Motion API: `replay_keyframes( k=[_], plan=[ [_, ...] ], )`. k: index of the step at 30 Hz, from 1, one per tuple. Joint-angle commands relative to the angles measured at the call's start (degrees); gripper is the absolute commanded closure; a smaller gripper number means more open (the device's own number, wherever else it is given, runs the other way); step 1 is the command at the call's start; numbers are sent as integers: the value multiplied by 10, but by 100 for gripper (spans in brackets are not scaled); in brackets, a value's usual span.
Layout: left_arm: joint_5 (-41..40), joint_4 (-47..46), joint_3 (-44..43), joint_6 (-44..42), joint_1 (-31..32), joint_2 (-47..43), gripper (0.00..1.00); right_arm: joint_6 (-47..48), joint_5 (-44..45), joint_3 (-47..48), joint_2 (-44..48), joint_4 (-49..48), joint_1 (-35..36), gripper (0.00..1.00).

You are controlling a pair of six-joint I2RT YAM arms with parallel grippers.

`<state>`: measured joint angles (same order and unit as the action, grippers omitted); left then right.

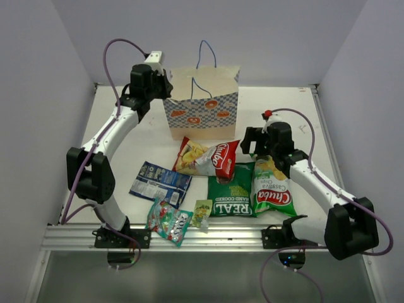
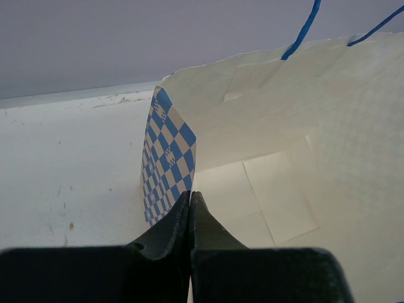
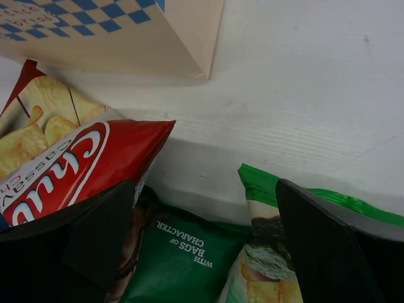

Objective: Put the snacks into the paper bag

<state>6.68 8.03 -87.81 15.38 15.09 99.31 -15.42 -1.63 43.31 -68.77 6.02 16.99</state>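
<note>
The paper bag [image 1: 202, 104] stands open at the back of the table. My left gripper [image 1: 166, 88] is shut on its left rim; in the left wrist view the fingers [image 2: 190, 205] pinch the wall's edge, with the pale inside of the bag [image 2: 284, 158] to the right. The snacks lie in front: a red-yellow chip bag [image 1: 208, 158], a dark green "REAL" bag [image 1: 231, 197], a green-white chip bag [image 1: 273, 189], a dark blue packet [image 1: 159, 183], a candy packet [image 1: 169, 222] and a tiny sachet [image 1: 202, 213]. My right gripper [image 1: 251, 146] is open and empty above them, its jaws [image 3: 205, 186] straddling the red bag [image 3: 82, 164], dark green bag [image 3: 183, 252] and green-white bag [image 3: 265, 265].
The white table [image 1: 284, 113] is walled by grey panels at the back and both sides. The arm bases sit on a metal rail [image 1: 208, 237] at the near edge. The bag's blue string handles [image 1: 205, 53] stick up above its rim.
</note>
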Motion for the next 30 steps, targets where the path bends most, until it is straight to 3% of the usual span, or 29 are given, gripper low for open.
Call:
replay_keyframes(
  k=[1,13,16,22,23,26,27,30],
  plan=[
    [1,7,-25,-12,4,-6,100,-54,-65,-9,-21,-85,2,1],
    [1,11,-22,-13,6,-9,100,-118,-135,-45,-90,-182,8,1],
    [-1,13,-22,-15,6,-10,100,-122,-144,-45,-110,-189,10,5],
    [-2,14,-22,-18,6,-10,100,-122,-163,-43,-118,-198,13,50],
    [0,14,-22,-18,6,-10,100,-122,-164,-42,-117,-198,14,63],
    [1,15,-21,-18,6,-9,100,-123,-169,-40,-112,-191,15,82],
    [0,15,-21,-18,6,-9,100,-122,-169,-37,-109,-188,16,97],
    [1,15,-20,-18,6,-10,100,-117,-172,-36,-92,-181,16,100]
  ],
)
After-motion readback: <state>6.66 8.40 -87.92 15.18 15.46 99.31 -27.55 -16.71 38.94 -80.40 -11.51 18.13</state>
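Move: Some 19 cm to the right hand's left and 3 cm back lies the middle of the red Chuba bag, about 9 cm lower; its raised right end is much nearer. The green REAL bag is 16 cm back and 7 cm left, the green Chuba bag 13 cm back and 7 cm right. The paper bag stands 14 cm ahead, 19 cm left. From the left hand the red Chuba bag lies 20 cm back, 14 cm right. Sweeping about 6 cm left and sinking some 4 cm, the wide-open right hand goes to the raised right end of the red Chuba bag, its wrist rolling some 15 degrees so that its left side rises. Over the second half the fingers shut on that edge and pinch it. The left hand keeps its pinch on the paper bag's left rim. ##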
